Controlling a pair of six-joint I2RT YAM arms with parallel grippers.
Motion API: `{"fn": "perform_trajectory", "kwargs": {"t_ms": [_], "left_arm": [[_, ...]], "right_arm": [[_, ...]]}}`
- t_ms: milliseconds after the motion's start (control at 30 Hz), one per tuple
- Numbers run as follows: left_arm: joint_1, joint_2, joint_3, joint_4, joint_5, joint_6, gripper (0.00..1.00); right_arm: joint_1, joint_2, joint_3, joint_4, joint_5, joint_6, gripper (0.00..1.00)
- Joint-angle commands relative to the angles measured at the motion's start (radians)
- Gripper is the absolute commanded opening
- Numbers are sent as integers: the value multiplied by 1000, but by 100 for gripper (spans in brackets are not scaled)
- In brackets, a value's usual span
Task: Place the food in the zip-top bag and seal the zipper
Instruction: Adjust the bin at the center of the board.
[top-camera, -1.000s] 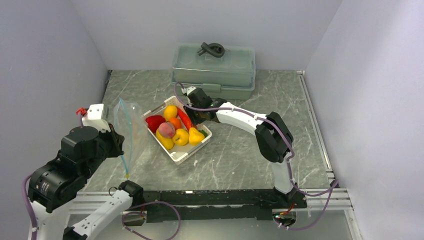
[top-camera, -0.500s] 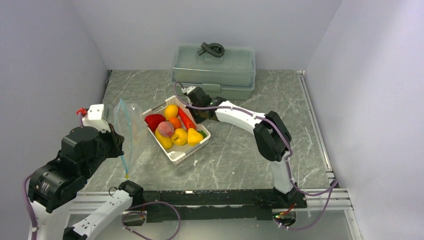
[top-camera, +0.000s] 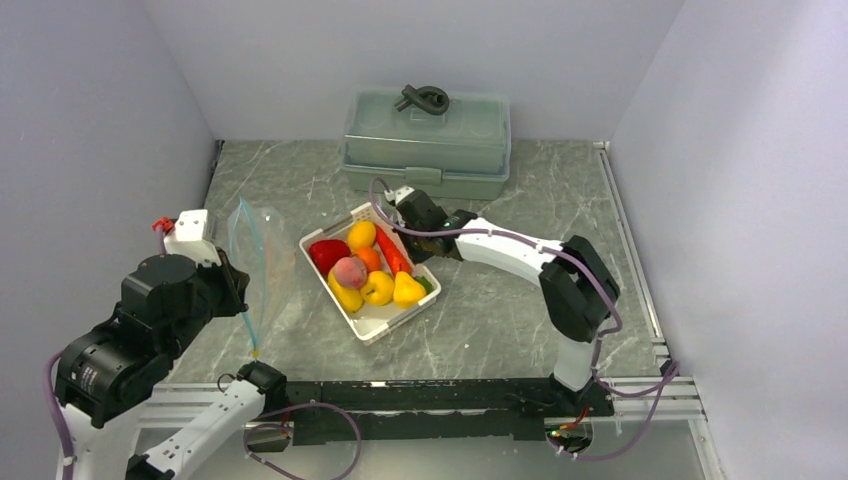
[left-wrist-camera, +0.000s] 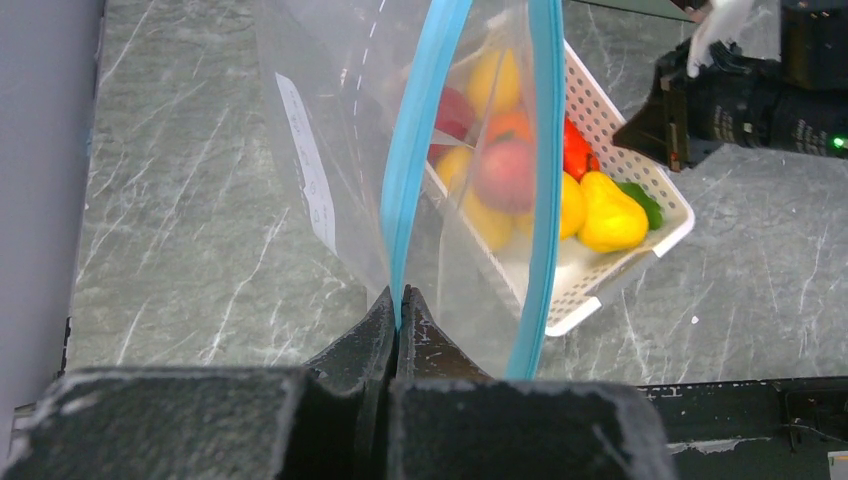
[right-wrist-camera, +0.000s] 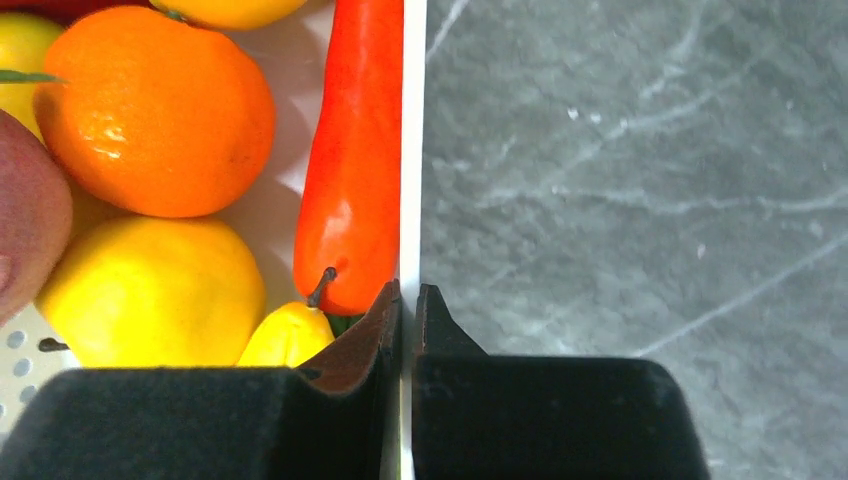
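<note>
The food (top-camera: 368, 268) lies in a white lattice basket (top-camera: 375, 330) mid-table: yellow, orange, pink-red and red pieces, with a little green showing. My right gripper (right-wrist-camera: 409, 295) is shut on the basket's thin white rim (right-wrist-camera: 412, 150), beside a long red pepper (right-wrist-camera: 355, 150) and an orange (right-wrist-camera: 160, 110). The clear zip-top bag (top-camera: 258, 245) hangs at the left. My left gripper (left-wrist-camera: 399, 300) is shut on one side of its teal-blue zipper (left-wrist-camera: 415, 150). The zipper's other side (left-wrist-camera: 545, 150) bows away, so the mouth gapes towards the basket.
A grey-green lidded box (top-camera: 428, 140) with a dark handle stands at the back, just behind the right gripper (top-camera: 402, 214). Grey walls close in the left, back and right sides. A metal rail runs along the table's right edge (top-camera: 628, 250).
My right gripper has shut on the basket's rim and drawn the basket a little to the right. The left arm and the bag have stayed in place.
</note>
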Motion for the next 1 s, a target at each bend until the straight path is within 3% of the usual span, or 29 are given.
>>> {"fn": "perform_trajectory", "kwargs": {"t_ms": [0, 333, 633, 900, 967], "left_arm": [[6, -8, -17, 35, 22, -16, 0], [5, -1, -46, 71, 65, -18, 0], [5, 2, -68, 101, 81, -15, 0], [5, -2, -78, 103, 89, -13, 0], [5, -3, -83, 105, 88, -15, 0]], "right_arm": [[-5, -149, -114, 20, 63, 28, 0], [-121, -454, -405, 42, 127, 112, 0], [-271, -641, -542, -8, 105, 89, 0], [-300, -683, -625, -32, 127, 108, 0], [-300, -681, -627, -34, 142, 118, 5]]}}
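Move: The right gripper already pinches the bin's right rim. The bin's middle lies about 10 cm to its left, 3 cm back and 3 cm lower. The open board it is to cover centres some 11 cm to the gripper's right and 3 cm back. The red chili is 5 cm left and 2 cm ahead, the yellow pear 1 cm left and 8 cm back. From the left gripper the bin is roughly 18 cm right, 16 ahead and 28 below. Keep the right fingers shut on the bin's right rim and swing it to the right, about 20 cm in all, easing 4 cm back at the start and a little more at the end. Turn the hand some 25 degrees clockwise, rising about 2 cm midway and sinking again. Let the left gripper keep the bag and shift 2 cm right. ##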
